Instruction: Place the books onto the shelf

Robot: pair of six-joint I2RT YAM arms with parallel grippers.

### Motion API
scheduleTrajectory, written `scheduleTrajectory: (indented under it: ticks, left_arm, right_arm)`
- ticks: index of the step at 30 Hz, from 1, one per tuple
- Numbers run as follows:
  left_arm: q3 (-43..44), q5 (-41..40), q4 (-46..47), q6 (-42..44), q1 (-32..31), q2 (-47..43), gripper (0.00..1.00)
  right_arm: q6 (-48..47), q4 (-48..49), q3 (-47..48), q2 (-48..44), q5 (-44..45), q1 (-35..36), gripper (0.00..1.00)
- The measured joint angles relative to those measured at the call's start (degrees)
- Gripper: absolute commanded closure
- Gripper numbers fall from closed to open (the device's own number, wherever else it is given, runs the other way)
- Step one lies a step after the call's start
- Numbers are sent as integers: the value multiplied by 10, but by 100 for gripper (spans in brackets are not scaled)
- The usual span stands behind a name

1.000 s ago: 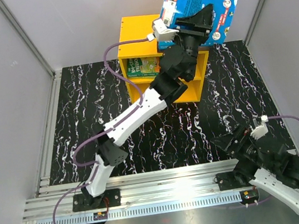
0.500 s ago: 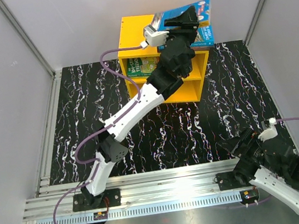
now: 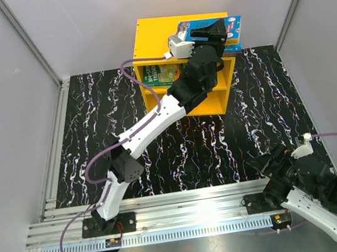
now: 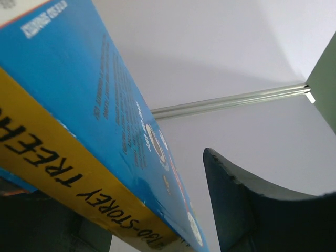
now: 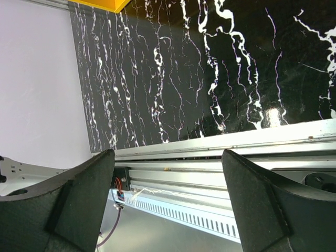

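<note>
A bright blue book (image 3: 234, 31) lies flat on the right part of the yellow shelf's (image 3: 154, 32) top. My left gripper (image 3: 213, 30) reaches over it there. In the left wrist view the blue book (image 4: 79, 100), with its yellow spine, lies against the left side. A clear gap separates it from the right finger (image 4: 252, 210), so the jaws are open; the other finger is hidden behind the book. A green book (image 3: 162, 75) stands in the shelf's upper compartment. My right gripper (image 3: 264, 163) hangs open and empty at the near right, above the metal rail (image 5: 210, 157).
The shelf stands at the back of the black marbled table (image 3: 93, 131), close to the grey back wall. Grey walls close in both sides. Aluminium rails (image 3: 188, 215) run along the near edge by the arm bases.
The blue book came down from a raised, tilted pose to lie flat on the shelf top, and the left jaws widened off it. The right arm drew back slightly toward the near right.
</note>
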Motion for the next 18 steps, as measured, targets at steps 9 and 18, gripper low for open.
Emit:
scheduleTrajectory:
  ticks: [9, 18]
  left_arm:
    - [37, 37, 13, -49, 3, 25, 8]
    - [28, 105, 55, -122, 25, 44, 1]
  right_arm:
    - [7, -23, 0, 0, 0, 0, 11]
    - [12, -26, 0, 0, -1, 0, 11]
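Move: The upper blue Treehouse book lies around the left hand's fingers, its middle about 3 cm ahead, level sideways and some 2 cm below the hand point, spine towards the robot. Under it, the lower blue book's middle is about 2 cm ahead, 1 cm to the left and 5 cm down. The yellow shelf's top is centred roughly 10 cm to the left, level fore and aft, 9 cm down. From the right hand the upper book is about 36 cm ahead, 13 cm to the left and 27 cm higher. Rightwards by about 2 cm, and from midway also a little forward, the left hand eases along over the stack on the shelf's top, ending slightly higher after a small dip. The wrist rolls its left side down some 15 degrees and turns about 10 degrees clockwise while the part-open fingers spread to nearly full width, the upper finger standing well off the cover and the lower one still at the spine's underside. ##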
